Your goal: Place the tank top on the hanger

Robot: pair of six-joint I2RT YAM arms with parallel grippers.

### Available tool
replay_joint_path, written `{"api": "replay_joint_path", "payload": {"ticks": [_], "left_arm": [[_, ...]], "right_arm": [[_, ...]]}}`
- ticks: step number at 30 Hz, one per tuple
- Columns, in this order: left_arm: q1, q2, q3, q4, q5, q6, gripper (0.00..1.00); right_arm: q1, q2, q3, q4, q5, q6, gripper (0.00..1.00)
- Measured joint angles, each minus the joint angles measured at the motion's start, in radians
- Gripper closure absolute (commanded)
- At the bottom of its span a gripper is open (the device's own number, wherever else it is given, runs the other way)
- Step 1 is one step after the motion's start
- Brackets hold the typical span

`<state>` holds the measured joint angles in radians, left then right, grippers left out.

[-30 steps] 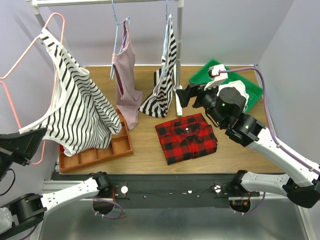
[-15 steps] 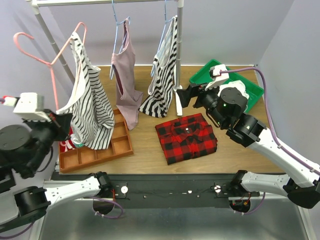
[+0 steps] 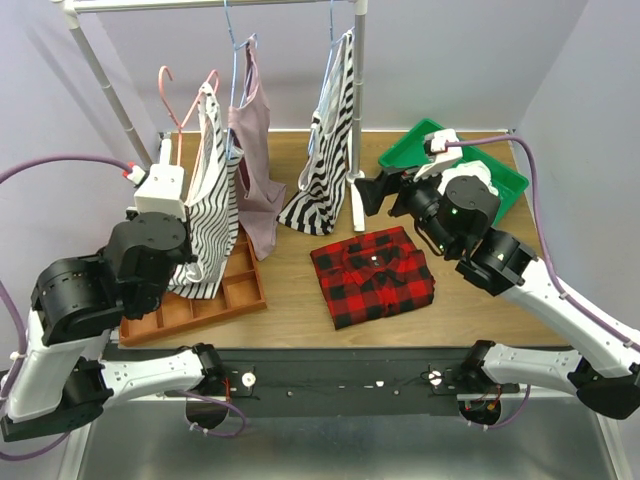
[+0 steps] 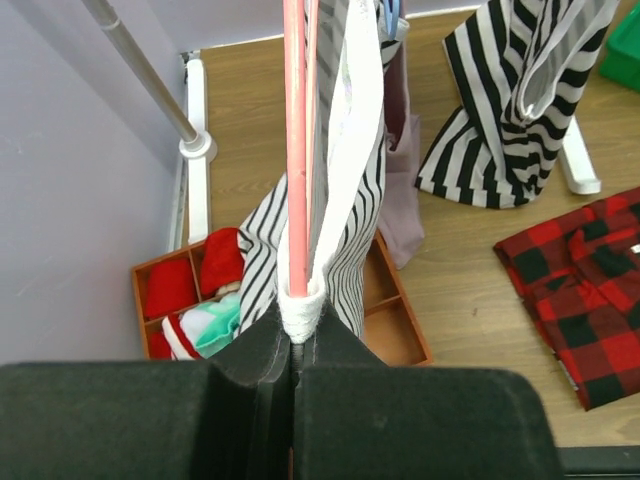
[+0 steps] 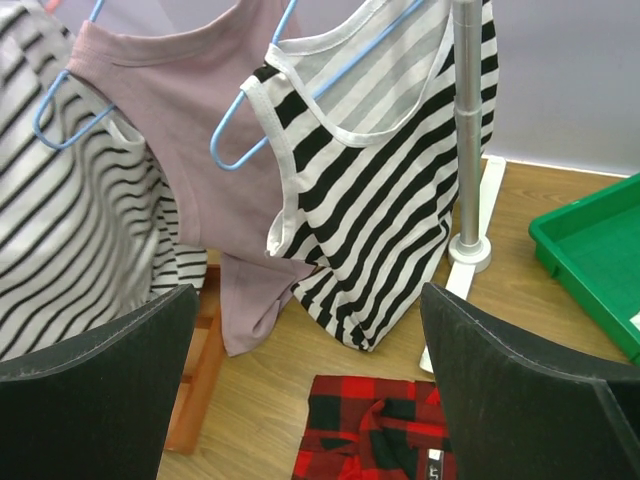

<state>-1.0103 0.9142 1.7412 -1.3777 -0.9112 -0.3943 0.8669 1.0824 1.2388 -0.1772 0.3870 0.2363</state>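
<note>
The tank top (image 3: 207, 205), white with thin black stripes, hangs on the pink-red hanger (image 3: 165, 82) just left of the rack's mauve top. My left gripper (image 3: 183, 242) is shut on the hanger's wire with the top's white edge wrapped round it. In the left wrist view the hanger (image 4: 294, 150) runs straight up from the closed left gripper (image 4: 293, 345), and the tank top (image 4: 350, 200) drapes beside it. The tank top also shows at the left of the right wrist view (image 5: 60, 240). My right gripper (image 3: 365, 195) is open and empty above the table, with nothing in it in its own view (image 5: 310, 400).
A mauve top (image 3: 250, 165) and a bold-striped top (image 3: 332, 150) hang on blue hangers from the rack, whose pole (image 3: 358, 110) stands behind. A red plaid shirt (image 3: 372, 275) lies mid-table. A wooden divided tray (image 3: 215, 305) sits left, a green bin (image 3: 505, 175) right.
My left arm has swung in from the far left, carrying the hanger and tank top rightward to just beside the mauve top. The right arm has barely moved.
</note>
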Motion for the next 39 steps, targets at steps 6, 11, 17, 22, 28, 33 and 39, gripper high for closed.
{"api": "replay_joint_path", "payload": {"ticks": [6, 11, 17, 22, 28, 33, 39], "left_arm": [[0.003, 0.008, -0.032, -0.001, -0.015, 0.013, 1.00], [0.129, 0.045, -0.039, 0.034, 0.022, 0.089, 1.00], [0.447, 0.092, -0.064, 0.157, 0.204, 0.224, 1.00], [0.710, 0.151, -0.029, 0.245, 0.430, 0.278, 1.00], [0.902, 0.300, 0.203, 0.271, 0.593, 0.300, 1.00], [0.964, 0.438, 0.411, 0.255, 0.659, 0.302, 1.00], [0.991, 0.525, 0.526, 0.230, 0.715, 0.301, 1.00]], "right_arm": [[0.000, -0.014, 0.000, -0.008, -0.019, 0.006, 0.01], [0.000, -0.015, 0.000, -0.031, -0.037, 0.014, 0.01], [0.000, -0.016, 0.015, -0.068, -0.056, 0.026, 0.01], [0.000, 0.014, 0.106, -0.109, -0.074, 0.026, 0.01], [0.000, 0.033, 0.162, -0.138, -0.105, 0.034, 0.01], [0.000, 0.040, 0.180, -0.181, -0.127, 0.052, 0.01], [0.000, 0.042, 0.187, -0.193, -0.139, 0.064, 0.01]]}}
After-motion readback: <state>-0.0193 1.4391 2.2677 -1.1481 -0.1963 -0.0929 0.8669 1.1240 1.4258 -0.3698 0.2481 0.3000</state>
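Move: Ahead of the left hand, which grips the pink hanger with the striped tank top on it, the free left stretch of the rack's rail lies some 27 cm forward, 9 cm left and 22 cm up. The left pole's foot is about 28 cm forward, 19 cm left and 40 cm down; the mauve top hangs roughly 27 cm forward, 9 cm right and 12 cm down. From the right hand, that stretch is about 17 cm forward, 41 cm left and 23 cm up. Carrying the gripped pink hanger forward to the rail, the left hand first dips about 2 cm, then reaches about 15 cm out and 6 cm left, climbing steeply in the second half to finish 7 cm higher. On the way it turns some 15 degrees counter-clockwise, fingers still shut. The open, empty right hand rises about 3 cm and draws back slightly. ##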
